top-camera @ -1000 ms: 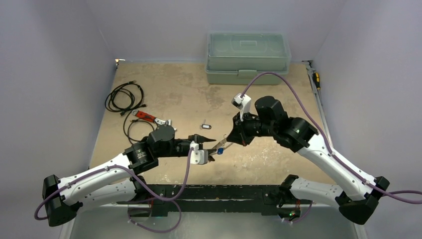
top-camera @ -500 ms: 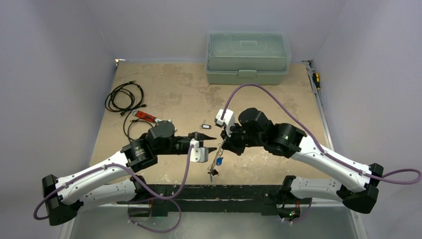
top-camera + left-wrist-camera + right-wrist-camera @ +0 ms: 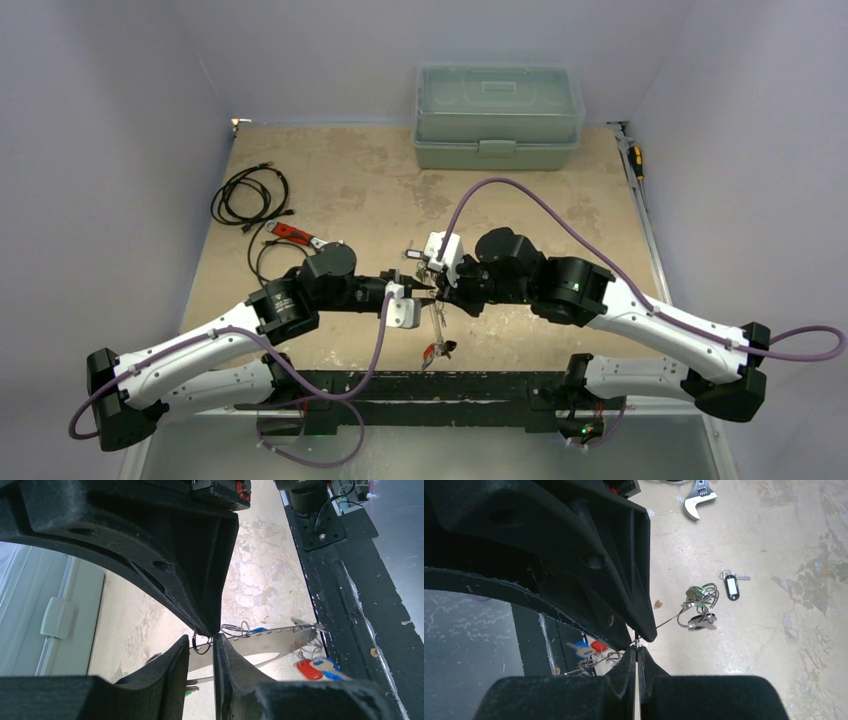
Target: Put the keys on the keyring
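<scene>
My right gripper (image 3: 441,292) is shut on the thin wire of the keyring (image 3: 664,621). A flat strip runs from its fingertips to a bunch of small rings and a green-headed key (image 3: 697,607). More keys (image 3: 437,349) with red and blue tags (image 3: 314,668) hang below, over the table's front edge. My left gripper (image 3: 427,290) meets the right one tip to tip. Its jaws stand a narrow gap apart, with a small dark ring (image 3: 201,645) at the tips. One key with a dark tag (image 3: 413,254) lies on the table behind the grippers.
A red-handled wrench (image 3: 299,235) and a coiled black cable (image 3: 250,195) lie at the left. A green lidded toolbox (image 3: 498,115) stands at the back. The black base rail (image 3: 440,385) runs along the near edge. A flat silvery strip with holes (image 3: 265,640) crosses behind the left fingers.
The right gripper has swung left and down until it meets the left gripper. The hanging keys have dropped lower toward the front edge. The left jaws have narrowed.
</scene>
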`<state>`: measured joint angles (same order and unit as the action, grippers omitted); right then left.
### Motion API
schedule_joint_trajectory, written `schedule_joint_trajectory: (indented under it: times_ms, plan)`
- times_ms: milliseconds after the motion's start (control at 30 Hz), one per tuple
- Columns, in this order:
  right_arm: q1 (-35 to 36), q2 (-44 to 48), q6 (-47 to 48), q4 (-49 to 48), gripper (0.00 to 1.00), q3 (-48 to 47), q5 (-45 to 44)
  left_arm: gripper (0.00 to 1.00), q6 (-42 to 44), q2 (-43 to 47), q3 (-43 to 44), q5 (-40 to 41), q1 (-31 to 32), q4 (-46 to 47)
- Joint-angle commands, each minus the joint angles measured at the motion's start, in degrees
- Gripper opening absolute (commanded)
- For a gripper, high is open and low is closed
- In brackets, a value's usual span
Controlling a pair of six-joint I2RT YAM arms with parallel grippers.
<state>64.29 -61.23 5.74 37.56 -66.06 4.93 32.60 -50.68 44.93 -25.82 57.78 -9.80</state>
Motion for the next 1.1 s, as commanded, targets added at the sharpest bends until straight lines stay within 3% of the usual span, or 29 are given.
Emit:
schedule_joint_trajectory:
  times_ms: [0,233,400,767,833,900,1067]
  plan:
    - [1.4,1.6,2.0,-5.9,0.0,0.2,-0.8,0.21,0.4,0.0,0.9,0.0,0.1,1.5]
    - [2.7,2.0,3.3,-7.5,0.0,0.7,-1.3,0.12,0.7,0.0,0.3,0.2,0.1,1.5]
    - [4.8,2.2,5.5,-8.9,0.0,1.6,-2.0,0.0,0.7,-0.5,0.3,0.6,0.2,1.4]
    - [6.1,4.1,7.1,-12.1,0.0,3.4,-4.5,0.0,0.3,1.9,-1.2,3.4,0.2,3.2]
    - [6.1,4.9,7.0,-13.3,0.07,4.0,-4.7,0.0,-0.8,3.3,-2.4,3.9,0.1,5.8]
    - [6.1,5.9,6.8,-14.6,0.2,4.8,-4.6,0.0,-2.0,4.8,-3.9,3.7,0.1,8.5]
    - [6.1,7.5,6.2,-17.7,0.36,6.7,-4.6,0.0,-7.5,8.1,-7.5,4.1,0.1,17.7]
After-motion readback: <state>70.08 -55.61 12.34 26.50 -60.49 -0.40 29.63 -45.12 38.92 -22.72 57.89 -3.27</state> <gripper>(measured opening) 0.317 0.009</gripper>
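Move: The keyring's small hoop, already pinched in the right fingertips, stands between the left hand's parted fingers, about 1 cm to that hand's right and level with it. From the left hand, one key bunch is some 6 cm ahead, 2 cm left and 5 cm down; the red-tagged bunch is roughly 9 cm back, 1 cm right and 6 cm down. The black key tag lies on the table about 16 cm ahead, 3 cm left and 24 cm down. Left fingers shut on the keyring's small hoop, then the right fingers open and rise about 3 cm. ##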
